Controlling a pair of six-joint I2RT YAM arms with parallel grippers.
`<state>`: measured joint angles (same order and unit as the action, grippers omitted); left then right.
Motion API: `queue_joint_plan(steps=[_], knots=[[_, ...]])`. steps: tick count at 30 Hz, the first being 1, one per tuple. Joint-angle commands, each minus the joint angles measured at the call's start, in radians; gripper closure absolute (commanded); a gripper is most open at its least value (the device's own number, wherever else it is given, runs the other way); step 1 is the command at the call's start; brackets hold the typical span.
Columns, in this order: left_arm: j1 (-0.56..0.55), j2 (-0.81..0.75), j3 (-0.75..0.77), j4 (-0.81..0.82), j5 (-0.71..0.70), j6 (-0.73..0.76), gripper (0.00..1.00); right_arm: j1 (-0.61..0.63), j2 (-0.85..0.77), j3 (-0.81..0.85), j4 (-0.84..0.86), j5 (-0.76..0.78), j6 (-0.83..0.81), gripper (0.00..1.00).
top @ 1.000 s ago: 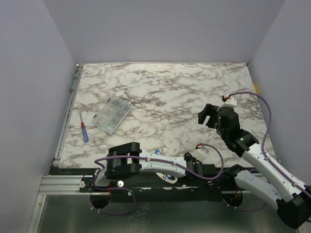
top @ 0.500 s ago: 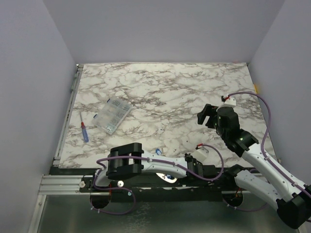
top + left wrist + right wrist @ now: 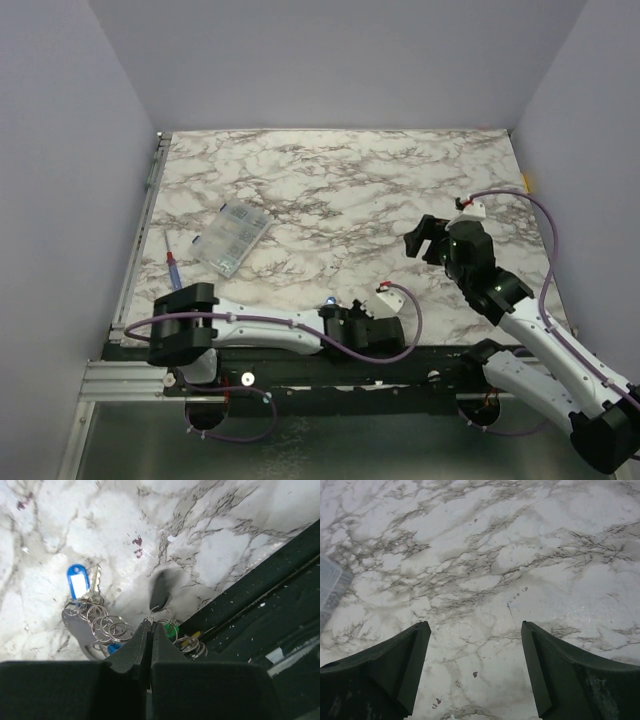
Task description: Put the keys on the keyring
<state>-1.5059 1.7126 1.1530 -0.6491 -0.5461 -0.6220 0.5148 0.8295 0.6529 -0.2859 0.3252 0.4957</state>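
Observation:
The keys lie in a bunch at the table's near edge. One has a blue tag (image 3: 77, 581), one a green head (image 3: 173, 629) and one a yellow head (image 3: 194, 636), all linked by several thin metal rings (image 3: 107, 625). My left gripper (image 3: 150, 623) is right over the bunch, shut, with a thin wire ring pinched at its tips. A blurred dark clip (image 3: 159, 589) hangs off that ring. A grey curved band (image 3: 73, 625) under the rings may be the keyring; I cannot tell. From above, the left gripper (image 3: 345, 318) sits by a blue speck (image 3: 330, 302). My right gripper (image 3: 474, 625) hovers open over bare marble, also seen from above (image 3: 424, 238).
A clear compartment box (image 3: 232, 238) lies at mid-left, its corner showing in the right wrist view (image 3: 330, 587). A red and blue screwdriver (image 3: 174, 270) lies by the left rail. The table's dark near edge (image 3: 260, 605) drops off beside the keys.
The left arm has swung its elbow far to the left and carried its gripper left onto the key bunch, where the jaws closed. The right arm has not moved.

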Motion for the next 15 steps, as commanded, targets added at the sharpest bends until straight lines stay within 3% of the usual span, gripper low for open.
queue_joint_plan(steps=[1,9,15], knots=[[0.003,-0.222,-0.127,0.221,0.046,0.173,1.00,-0.006,-0.070,-0.032,0.061,-0.097,-0.019,0.17],[0.004,-0.499,-0.316,0.393,0.085,0.337,1.00,-0.006,-0.168,-0.112,0.247,-0.313,-0.046,0.17],[0.005,-0.750,-0.448,0.505,0.099,0.470,1.00,-0.007,-0.234,-0.168,0.430,-0.569,-0.092,0.20]])
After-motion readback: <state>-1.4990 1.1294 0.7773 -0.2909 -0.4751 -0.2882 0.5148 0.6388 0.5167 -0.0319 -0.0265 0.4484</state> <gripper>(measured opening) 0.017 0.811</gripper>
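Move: The keyring's coil is already pinched in my left fingertips, its middle about 3 cm ahead, 2 cm left and 3 cm below. The blue tag and metal key trail about 8 cm ahead and 7 cm left of that hand, 4 cm lower. A dark key hangs some 3 cm ahead and 3 cm right, the yellow tag about 3 cm back and 3 cm right. From my empty right hand the keyring lies roughly 16 cm back, 11 cm left and 15 cm below. I raise the keyring about 9 cm with my left hand, fingers still shut on its coil, easing some 3 cm left and rolling that hand's left side down while it turns clockwise. My right hand, wide open, swings about 5 cm left, rises about as much and draws back a little, closing on the keyring while turning about 20 degrees counter-clockwise and tipping up. ##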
